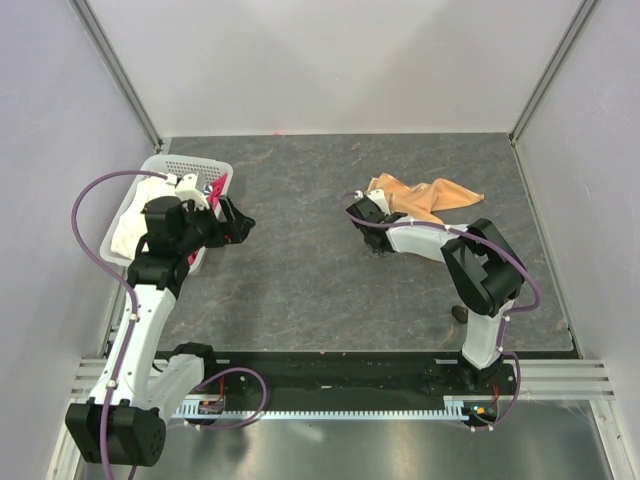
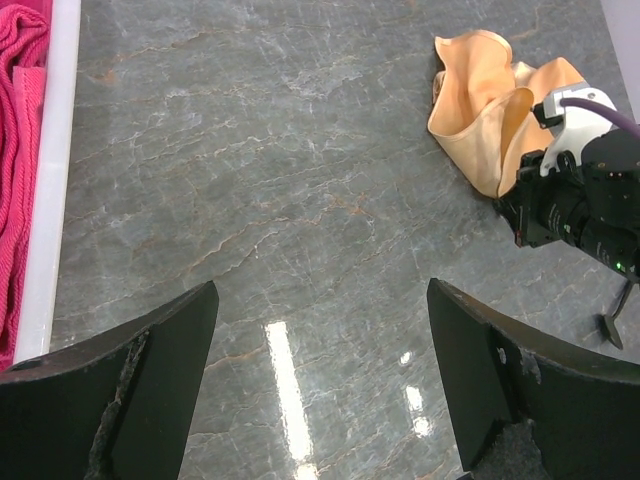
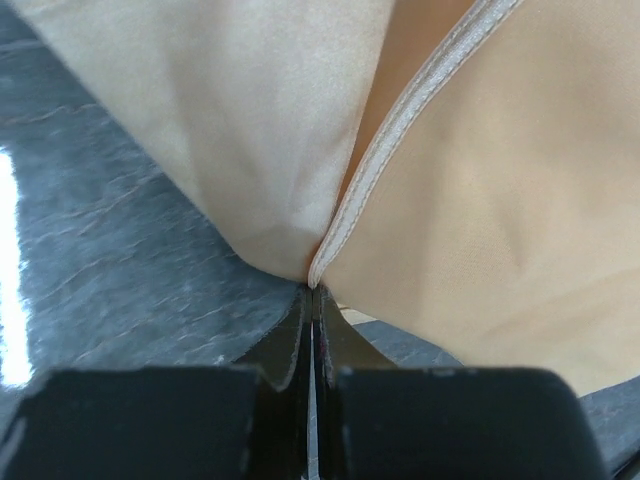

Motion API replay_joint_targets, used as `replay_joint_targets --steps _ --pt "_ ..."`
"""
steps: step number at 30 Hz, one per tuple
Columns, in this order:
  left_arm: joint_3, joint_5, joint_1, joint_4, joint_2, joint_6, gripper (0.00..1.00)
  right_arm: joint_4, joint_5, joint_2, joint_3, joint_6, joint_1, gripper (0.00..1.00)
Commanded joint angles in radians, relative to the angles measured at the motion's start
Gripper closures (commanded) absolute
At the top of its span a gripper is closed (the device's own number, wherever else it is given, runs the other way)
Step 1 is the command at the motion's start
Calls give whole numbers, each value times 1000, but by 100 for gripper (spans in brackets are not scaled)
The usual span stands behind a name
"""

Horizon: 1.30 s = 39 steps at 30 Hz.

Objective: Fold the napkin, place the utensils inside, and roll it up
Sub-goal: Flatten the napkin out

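Note:
The peach-tan napkin lies crumpled on the dark table at the back right, and it also shows in the left wrist view. My right gripper sits at the napkin's left end. Its jaws are shut on the hemmed edge of the napkin, which fans out just past the right gripper's tips. A small black spoon-like utensil lies on the table by the right arm's base. My left gripper hangs open over bare table, far left of the napkin, holding nothing.
A white basket stands at the left edge, holding a white cloth and a pink-red cloth. Its rim and the pink-red cloth lie left of my left fingers. Grey walls enclose the table.

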Motion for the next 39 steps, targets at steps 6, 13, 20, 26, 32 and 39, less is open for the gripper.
replay_joint_targets --steps 6,13,20,26,32,39 --pt "22 8 -9 12 -14 -16 8 11 -166 -111 119 42 275 100" --pt "-50 -3 -41 12 -30 -126 11 39 -285 -34 228 87 395 98" --pt "-198 -95 -242 89 -11 -270 11 33 -220 -205 127 99 371 27" --pt "-255 -156 -416 159 134 -333 13 22 -226 -402 -43 148 233 25" --pt "-303 -198 -434 280 220 -364 22 24 -233 -543 -166 168 121 22" --pt "-324 -179 -445 436 352 -399 30 24 -231 -595 -197 170 79 22"
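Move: The right hand already pinches the napkin corner just above the table, its bare destination some 22 cm left and 9 cm back at about the same height. The napkin's bunched bulk lies about 11 cm ahead and 13 cm right. From the open left hand, the held corner is about 34 cm right, 3 cm ahead and 20 cm below; the white basket is roughly 27 cm left, 12 cm ahead and 16 cm below. Right drags the napkin corner about 22 cm left, opens, then retreats rightward; left sinks 17 cm towards that corner. ##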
